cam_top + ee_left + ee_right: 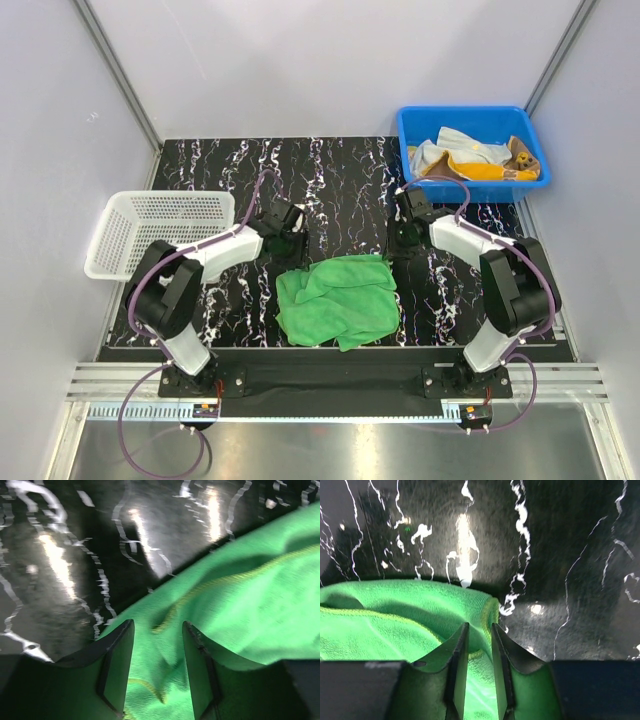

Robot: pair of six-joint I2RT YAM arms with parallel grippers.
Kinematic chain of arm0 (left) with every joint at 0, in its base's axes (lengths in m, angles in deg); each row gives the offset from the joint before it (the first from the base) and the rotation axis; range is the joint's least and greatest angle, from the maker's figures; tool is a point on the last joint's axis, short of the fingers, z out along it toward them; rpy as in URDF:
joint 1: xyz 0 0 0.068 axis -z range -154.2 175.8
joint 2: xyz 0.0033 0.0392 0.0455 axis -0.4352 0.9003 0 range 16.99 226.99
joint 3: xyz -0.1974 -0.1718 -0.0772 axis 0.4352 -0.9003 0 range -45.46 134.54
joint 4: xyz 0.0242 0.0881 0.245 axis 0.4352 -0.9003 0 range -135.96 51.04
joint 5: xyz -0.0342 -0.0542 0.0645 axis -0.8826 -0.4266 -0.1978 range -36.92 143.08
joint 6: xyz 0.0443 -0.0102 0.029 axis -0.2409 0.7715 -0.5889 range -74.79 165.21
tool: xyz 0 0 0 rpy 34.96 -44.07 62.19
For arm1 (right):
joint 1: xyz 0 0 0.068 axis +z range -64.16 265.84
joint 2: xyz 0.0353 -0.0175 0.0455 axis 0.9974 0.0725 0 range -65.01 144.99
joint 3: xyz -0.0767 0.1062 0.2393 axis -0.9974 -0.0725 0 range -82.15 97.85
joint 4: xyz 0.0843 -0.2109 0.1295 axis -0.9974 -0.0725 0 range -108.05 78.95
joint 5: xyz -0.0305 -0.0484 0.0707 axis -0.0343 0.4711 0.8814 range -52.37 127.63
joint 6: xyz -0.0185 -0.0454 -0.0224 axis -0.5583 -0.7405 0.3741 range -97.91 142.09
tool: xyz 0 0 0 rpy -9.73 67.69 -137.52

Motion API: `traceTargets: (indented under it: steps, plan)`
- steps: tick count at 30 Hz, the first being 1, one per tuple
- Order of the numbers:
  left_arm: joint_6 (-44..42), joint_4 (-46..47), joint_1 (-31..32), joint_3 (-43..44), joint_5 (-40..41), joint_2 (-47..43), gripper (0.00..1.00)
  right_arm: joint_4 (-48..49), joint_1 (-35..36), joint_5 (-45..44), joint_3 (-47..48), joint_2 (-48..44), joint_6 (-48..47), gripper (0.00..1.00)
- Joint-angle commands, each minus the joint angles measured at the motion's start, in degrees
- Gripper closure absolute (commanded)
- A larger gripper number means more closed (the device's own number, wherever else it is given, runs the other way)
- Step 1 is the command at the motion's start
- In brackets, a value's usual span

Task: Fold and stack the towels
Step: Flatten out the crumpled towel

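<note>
A plain green towel (pixel 338 300) lies crumpled on the black marbled table, partly folded over itself. My left gripper (pixel 291 246) is at its far left corner. In the left wrist view the left gripper (pixel 158 625) stands open, and the green towel (pixel 240 605) with its yellow hem lies between and under the fingers. My right gripper (pixel 401 246) is at the far right corner. There the right gripper (pixel 480 626) has its jaws close together on a bunched fold of the green towel (pixel 395 615) near its hem. Other towels (pixel 470 158) lie heaped in a bin.
The blue bin (pixel 470 112) stands at the back right, holding a white cloth, a patterned one and an orange-yellow one. A white mesh basket (pixel 112 225) sits at the left edge. Grey walls enclose the table.
</note>
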Motion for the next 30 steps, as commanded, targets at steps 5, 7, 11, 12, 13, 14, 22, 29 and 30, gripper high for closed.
traceTargets:
  steps: [5,7,11,12,13,14,22,29,30]
  plan:
    - [-0.2,-0.1,0.2,0.5,5.3,-1.4,0.54,2.7,-0.7,2.4,-1.2,-1.5,-0.4,0.7]
    - [-0.6,-0.1,0.6,1.0,4.7,-0.1,0.57,2.8,-0.7,2.4,-1.5,-1.5,-0.4,0.7]
    - [-0.9,-0.2,1.4,0.7,4.1,0.4,0.6,2.7,-0.7,2.5,-1.9,-2.1,-0.3,0.7]
    - [-0.9,-0.1,1.7,0.5,4.1,0.1,0.59,2.6,-0.7,2.5,-2.1,-2.2,-0.4,0.7]
    - [-0.9,0.1,1.9,0.1,4.0,-0.4,0.59,2.5,-0.7,2.4,-2.2,-2.3,-0.4,0.7]
    - [-0.8,0.2,2.0,-0.3,3.8,-0.7,0.58,2.5,-0.7,2.3,-2.2,-2.5,-0.4,0.7]
    - [0.0,0.3,2.5,-1.8,3.3,-0.7,0.58,2.4,-0.7,2.5,-2.6,-3.1,-0.1,0.7]
    - [0.0,0.5,2.5,-0.2,3.1,1.6,0.88,3.0,-0.7,4.0,-3.1,-3.9,0.6,0.7]
    - [0.0,0.4,2.5,0.3,2.1,1.8,0.93,3.1,-0.7,4.3,-3.0,-3.7,0.7,0.7]
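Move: Just under the left fingers, about 1 cm back and 2 cm below, lies the green towel's far-left folded edge; the towel's middle is some 9 cm back and 7 cm right of this hand, and the white basket roughly 28 cm left, 6 cm ahead. For the right hand, the towel's far-right corner is about 1 cm back and 2 cm below, with the blue bin around 26 cm ahead and 16 cm to its right. Sidling about 1 cm left and then returning, the left hand eases back and down, each about 1.5 cm, onto the far-left folded edge, and its half-open fingers close late to pinch the towel at the yellow hem. The right hand dips about 1 cm back and down over the far-right corner, then rises slightly, its fingers staying partly open around the hem. ##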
